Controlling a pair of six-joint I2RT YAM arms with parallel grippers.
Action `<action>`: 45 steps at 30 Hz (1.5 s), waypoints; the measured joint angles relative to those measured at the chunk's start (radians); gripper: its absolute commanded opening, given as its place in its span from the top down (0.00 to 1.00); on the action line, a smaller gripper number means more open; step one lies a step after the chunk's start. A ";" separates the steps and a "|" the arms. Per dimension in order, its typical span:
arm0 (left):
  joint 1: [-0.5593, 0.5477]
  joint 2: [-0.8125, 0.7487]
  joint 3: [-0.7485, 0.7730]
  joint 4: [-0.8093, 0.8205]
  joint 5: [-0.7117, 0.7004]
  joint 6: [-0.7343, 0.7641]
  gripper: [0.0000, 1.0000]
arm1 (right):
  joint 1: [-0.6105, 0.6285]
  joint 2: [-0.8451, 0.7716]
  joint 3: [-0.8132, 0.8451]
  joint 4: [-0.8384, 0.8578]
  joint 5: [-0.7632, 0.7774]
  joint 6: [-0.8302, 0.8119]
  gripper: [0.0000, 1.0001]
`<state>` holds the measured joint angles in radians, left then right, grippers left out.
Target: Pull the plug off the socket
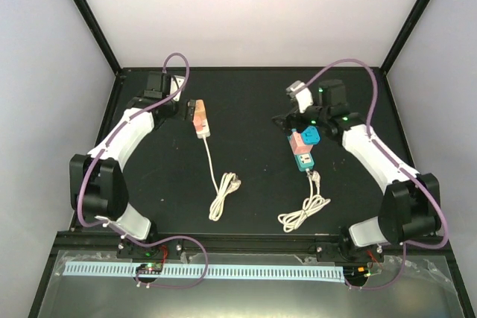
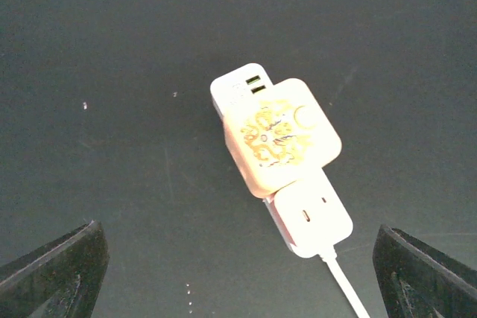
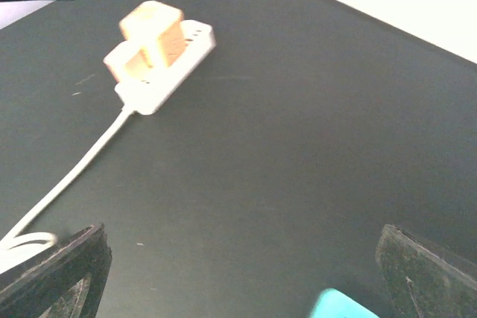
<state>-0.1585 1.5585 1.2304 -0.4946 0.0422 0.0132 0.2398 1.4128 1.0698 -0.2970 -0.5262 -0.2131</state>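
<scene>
Two socket strips lie on the black table. The white socket strip (image 1: 201, 126) (image 2: 307, 217) carries a peach plug (image 1: 197, 112) (image 2: 282, 138); my left gripper (image 1: 185, 106) (image 2: 238, 234) hovers over it, open, its fingers (image 2: 56, 273) wide on either side and touching nothing. This strip also shows far off in the right wrist view, with the peach plug (image 3: 153, 31) on top. The teal and pink socket strip (image 1: 302, 153) carries a blue plug (image 1: 310, 136) (image 3: 339, 307). My right gripper (image 1: 297, 118) (image 3: 242, 234) stands open just behind that blue plug, holding nothing.
White cables trail from both strips toward the front and end in loose coils (image 1: 223, 197) (image 1: 304, 212). A white slotted rail (image 1: 223, 270) runs along the near edge in front of the arm bases. White walls and black frame posts (image 1: 89, 16) enclose the table.
</scene>
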 measured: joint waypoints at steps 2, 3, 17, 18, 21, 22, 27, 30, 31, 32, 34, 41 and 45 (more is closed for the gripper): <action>0.000 0.013 0.014 -0.017 -0.017 -0.006 0.01 | 0.071 0.028 0.018 -0.003 0.008 -0.006 0.00; 0.001 0.014 0.016 -0.026 -0.023 -0.008 0.01 | 0.105 0.048 0.034 -0.004 0.011 -0.009 0.00; 0.064 -0.025 0.009 -0.047 -0.069 -0.010 0.01 | 0.465 0.343 0.234 0.014 0.154 0.048 0.06; 0.076 -0.025 0.010 -0.050 -0.076 -0.010 0.01 | 0.484 0.362 0.247 0.017 0.164 0.056 0.06; 0.103 -0.025 0.015 -0.062 -0.092 -0.010 0.01 | 0.538 0.423 0.287 0.022 0.205 0.066 0.08; 0.113 -0.025 0.022 -0.068 -0.095 -0.010 0.01 | 0.555 0.445 0.303 0.019 0.219 0.066 0.09; 0.158 -0.030 0.048 -0.077 -0.095 -0.010 0.01 | 0.626 0.560 0.389 0.010 0.291 0.075 0.17; 0.180 -0.035 0.048 -0.080 -0.090 -0.010 0.01 | 0.644 0.620 0.429 0.005 0.316 0.099 0.21; 0.186 -0.035 0.048 -0.082 -0.089 -0.010 0.01 | 0.645 0.637 0.442 0.003 0.322 0.108 0.23; 0.191 -0.035 0.048 -0.084 -0.086 -0.010 0.01 | 0.644 0.656 0.459 0.000 0.327 0.120 0.24; 0.197 -0.036 0.048 -0.085 -0.084 -0.010 0.01 | 0.644 0.696 0.493 -0.001 0.342 0.141 0.29; 0.203 -0.045 0.048 -0.088 -0.076 -0.011 0.01 | 0.659 0.784 0.559 -0.002 0.406 0.181 0.36; 0.206 -0.050 0.048 -0.090 -0.074 -0.013 0.01 | 0.665 0.835 0.596 -0.006 0.425 0.193 0.43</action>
<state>0.0475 1.5089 1.2789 -0.5842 -0.0322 -0.0002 0.9043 2.2478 1.6661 -0.3031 -0.1013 -0.0200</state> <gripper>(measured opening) 0.988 0.617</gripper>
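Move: The white socket lies about 30 cm to my right hand's left, 6 cm farther out and 20 cm below. The small plug stands at its cord end, 30 cm left and 4 cm ahead of me; the large plug is next to it, 29 cm left and 8 cm ahead. The teal socket lies 9 cm to my right and 7 cm back. From my left hand, the white socket is some 8 cm right, 5 cm ahead, 16 cm below. I sweep my right hand nearly 30 cm left across the table, sinking about 17 cm, mostly later on, to come low over the cord just short of the white socket's cord end. It turns some 15 degrees counter-clockwise, its fingers tip farther down, and the wide-open gap narrows to roughly two thirds. My open left hand slides 10 cm left, away from the socket, turning counter-clockwise. ##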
